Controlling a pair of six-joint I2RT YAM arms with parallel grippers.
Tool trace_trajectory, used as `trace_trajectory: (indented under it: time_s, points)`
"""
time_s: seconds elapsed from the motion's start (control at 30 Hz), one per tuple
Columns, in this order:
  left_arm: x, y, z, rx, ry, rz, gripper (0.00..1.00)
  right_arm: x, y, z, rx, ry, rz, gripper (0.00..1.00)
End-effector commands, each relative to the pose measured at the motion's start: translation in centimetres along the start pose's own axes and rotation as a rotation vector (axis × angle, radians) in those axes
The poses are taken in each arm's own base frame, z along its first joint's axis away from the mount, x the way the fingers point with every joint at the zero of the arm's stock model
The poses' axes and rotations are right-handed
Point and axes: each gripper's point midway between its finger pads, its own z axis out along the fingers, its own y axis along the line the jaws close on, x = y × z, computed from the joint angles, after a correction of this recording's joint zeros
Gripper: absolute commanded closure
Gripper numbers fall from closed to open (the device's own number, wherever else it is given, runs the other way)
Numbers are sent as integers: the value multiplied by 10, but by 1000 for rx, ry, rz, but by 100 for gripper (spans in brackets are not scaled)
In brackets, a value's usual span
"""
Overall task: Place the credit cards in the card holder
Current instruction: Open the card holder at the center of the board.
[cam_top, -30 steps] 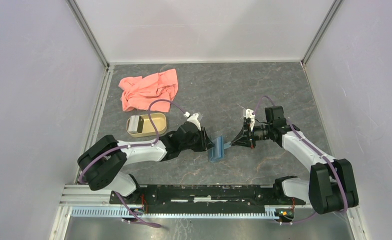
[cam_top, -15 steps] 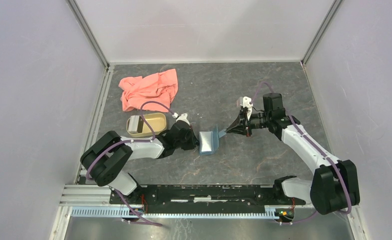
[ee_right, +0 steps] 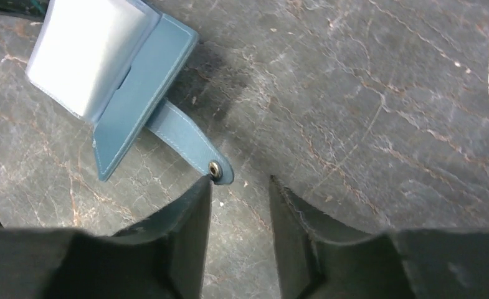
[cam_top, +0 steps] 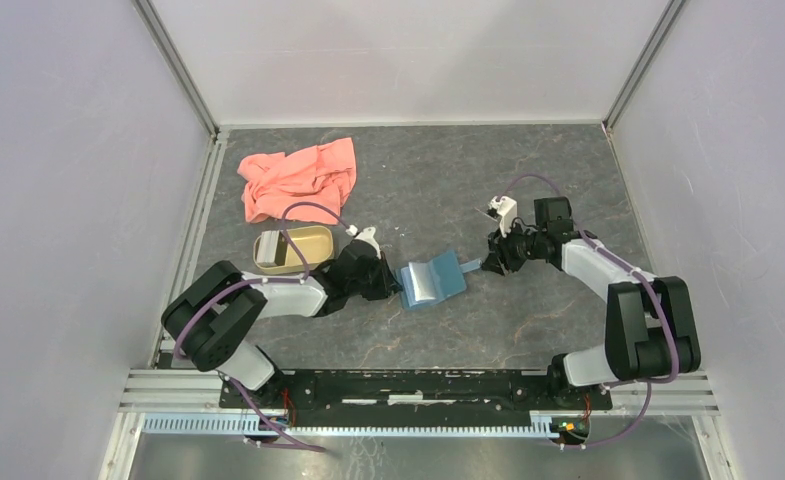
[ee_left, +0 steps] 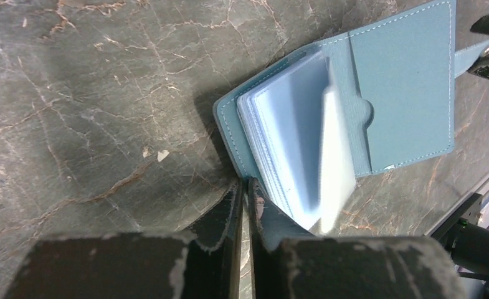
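The teal card holder (cam_top: 434,281) lies open on the table between both arms, its pale clear sleeves (ee_left: 291,124) fanned up. My left gripper (ee_left: 243,182) is shut, its tips pinching the near corner of the holder's left cover (ee_left: 229,134). In the top view that left gripper (cam_top: 396,283) sits at the holder's left edge. My right gripper (ee_right: 240,179) stands open just off the snap tab (ee_right: 215,169), which touches the left fingertip; nothing lies between the fingers. The right gripper (cam_top: 486,265) is at the holder's right end. A pale rectangle (cam_top: 273,250), seemingly one of the credit cards, lies in a tan dish.
The tan oval dish (cam_top: 313,236) sits left of the left wrist, partly crossed by its cable. A salmon-pink cloth (cam_top: 298,177) lies crumpled at the back left. White walls (cam_top: 68,200) close in the table on three sides.
The right gripper has opened and let go of the snap tab. The holder's right flap has swung outward, so the holder now lies open. The left gripper has closed on it.
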Motion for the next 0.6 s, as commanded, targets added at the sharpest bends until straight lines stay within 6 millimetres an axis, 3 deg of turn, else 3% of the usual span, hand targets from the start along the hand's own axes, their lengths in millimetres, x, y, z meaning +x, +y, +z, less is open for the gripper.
trace_trajectory:
  time_s: [0.0,0.07,0.13,0.3,0.4,0.47,0.57]
  points:
    - [-2,-8,-4,60,-4,62,86,-26,-16,-16,109,-34,-97,47]
    - [-5,-14,-8,81,-13,64,82,-44,-17,-29,151,-72,-160,36]
    - [-10,-19,-13,94,-25,67,78,-66,-9,-44,164,-142,-246,33]
    - [-22,-33,-28,123,-53,88,70,-104,55,-61,-41,-326,-431,36]
    - [-28,-36,-37,125,-73,101,67,-102,106,-54,-265,-366,-503,38]
    - [-31,-38,-42,131,-88,106,65,-96,126,-45,-366,-372,-488,38]
    - [-33,-42,-46,151,-98,102,62,-83,117,-25,-329,-307,-448,38]
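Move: The card holder lies open beside the left gripper, its middle about 8 cm to the right, 1 cm farther out and level with the nearly shut fingertips, which are at its left edge; the tray stands some 23 cm to the left and 8 cm farther out. From the right gripper the card holder's middle is roughly 12 cm to the left, 3 cm back and 3 cm lower, with the strap tip only 1 cm left and 1 cm back, by one finger. Let the strap go: spread the right fingers wide and lift that gripper about 12 cm clear, swinging it some 7 cm left and 5 cm back in the later part while the wrist turns counter-clockwise and the fingers tip upward. Open the left fingers part way at the card holder's left edge, ease back slightly, then raise them straight up about 5 cm off it. ##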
